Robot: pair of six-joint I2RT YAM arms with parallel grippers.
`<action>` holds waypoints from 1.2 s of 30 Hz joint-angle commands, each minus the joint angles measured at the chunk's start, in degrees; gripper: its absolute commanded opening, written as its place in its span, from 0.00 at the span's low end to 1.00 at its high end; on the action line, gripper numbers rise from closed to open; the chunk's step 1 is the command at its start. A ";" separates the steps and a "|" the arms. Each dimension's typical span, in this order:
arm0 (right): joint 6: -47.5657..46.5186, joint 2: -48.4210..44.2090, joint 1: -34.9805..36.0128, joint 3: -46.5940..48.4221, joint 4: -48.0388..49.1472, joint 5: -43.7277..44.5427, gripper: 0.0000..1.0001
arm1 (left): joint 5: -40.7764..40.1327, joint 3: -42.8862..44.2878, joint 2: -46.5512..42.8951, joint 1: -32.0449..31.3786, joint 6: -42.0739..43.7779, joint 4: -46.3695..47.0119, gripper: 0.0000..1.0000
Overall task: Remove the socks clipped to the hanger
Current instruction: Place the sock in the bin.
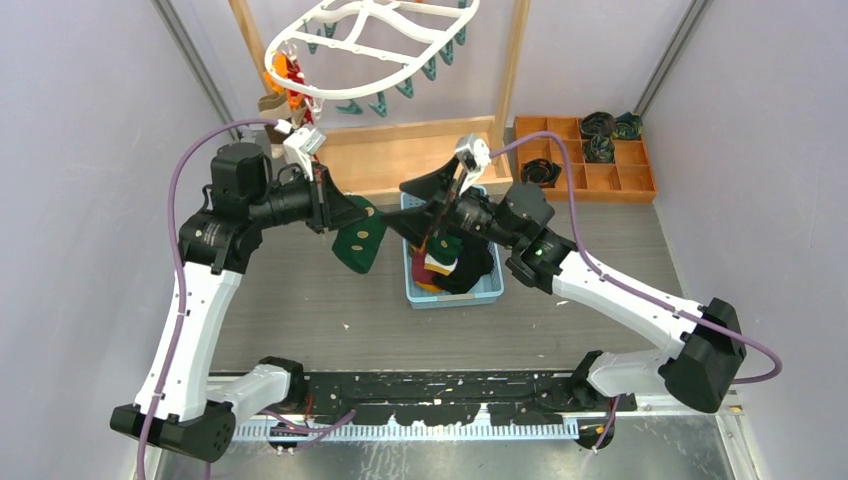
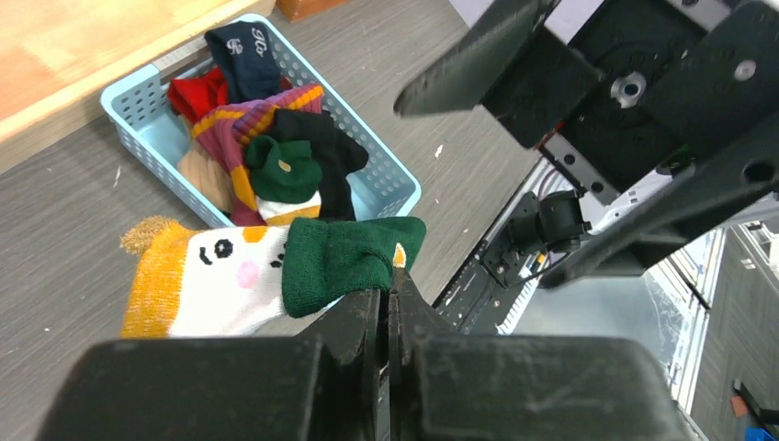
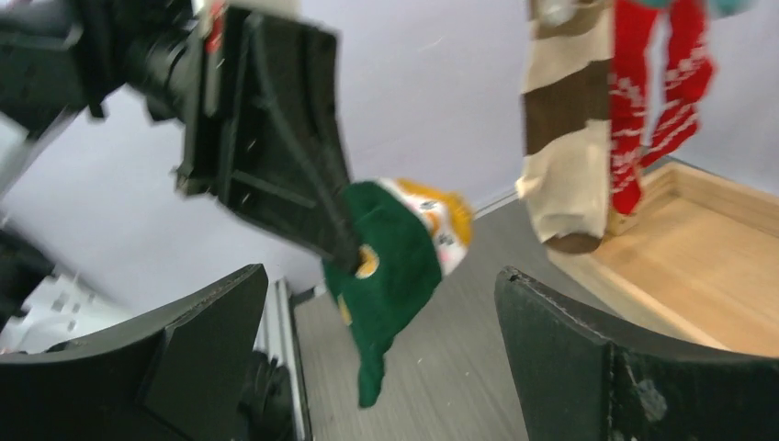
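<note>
The white oval hanger (image 1: 372,48) hangs at the back, with teal clips along its rim. Red and brown socks (image 1: 288,82) are still clipped at its left end; in the right wrist view they show as a beige-brown striped sock (image 3: 565,119) and a red patterned one (image 3: 657,101). My left gripper (image 1: 347,212) (image 2: 390,296) is shut on a dark green sock (image 1: 361,240) (image 2: 349,262) (image 3: 390,266) with a white and orange face, held above the table. My right gripper (image 1: 420,205) (image 3: 381,276) is wide open and holds nothing, facing that sock.
A light blue basket (image 1: 455,298) (image 2: 138,110) holding several socks sits mid-table under my right wrist. The wooden rack's base (image 1: 400,155) runs along the back. An orange compartment tray (image 1: 590,178) with dark items stands at the back right.
</note>
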 commanded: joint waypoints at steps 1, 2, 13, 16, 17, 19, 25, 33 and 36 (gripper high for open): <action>-6.09 -2.07 0.18 -0.83 2.72 -13.22 1.00 | 3.81 2.58 0.41 -0.33 -1.99 0.26 0.00; -6.59 -1.68 0.15 -0.44 2.24 -13.64 0.99 | 4.12 2.64 0.52 -0.33 -2.47 0.42 0.00; -8.43 5.17 0.77 6.77 -2.23 -23.34 0.54 | 5.49 4.50 0.60 -0.35 -4.53 -1.32 0.00; -7.71 5.32 0.83 6.23 -2.55 -25.06 0.23 | 5.36 5.16 0.66 -0.35 -4.55 -1.99 0.00; -7.85 4.95 0.77 5.89 -2.82 -25.02 0.16 | 5.16 5.33 0.75 -0.35 -4.47 -2.15 0.00; -8.19 4.16 0.84 4.92 -3.04 -24.42 0.07 | 4.94 5.57 0.90 -0.35 -4.26 -2.21 0.00; -6.69 1.78 0.12 3.60 -8.38 -19.33 0.00 | 3.19 5.14 1.04 -0.35 -3.89 -2.82 0.54; 6.27 2.03 -10.87 -0.99 -18.20 -18.55 0.00 | 1.31 6.44 1.65 -0.35 2.50 -11.72 1.00; 5.07 5.44 -12.89 0.02 -28.07 -18.88 0.00 | -1.51 6.11 1.55 -0.13 4.31 -13.16 1.00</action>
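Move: The green sock hangs pinched in the left hand, its middle about 4 cm back from and 5 cm below that hand. From the open right hand it lies roughly 5 cm back, 6 cm left and 5 cm below. The bin is some 9 cm to the right hand's right, 2 cm ahead and 36 cm below; the striped hanging sock is about 14 cm ahead, 18 cm left and level in height. Right reaches some 6 cm back-left and down, pinches the sock; left releases; right swings down, forward-right towards the bin. ##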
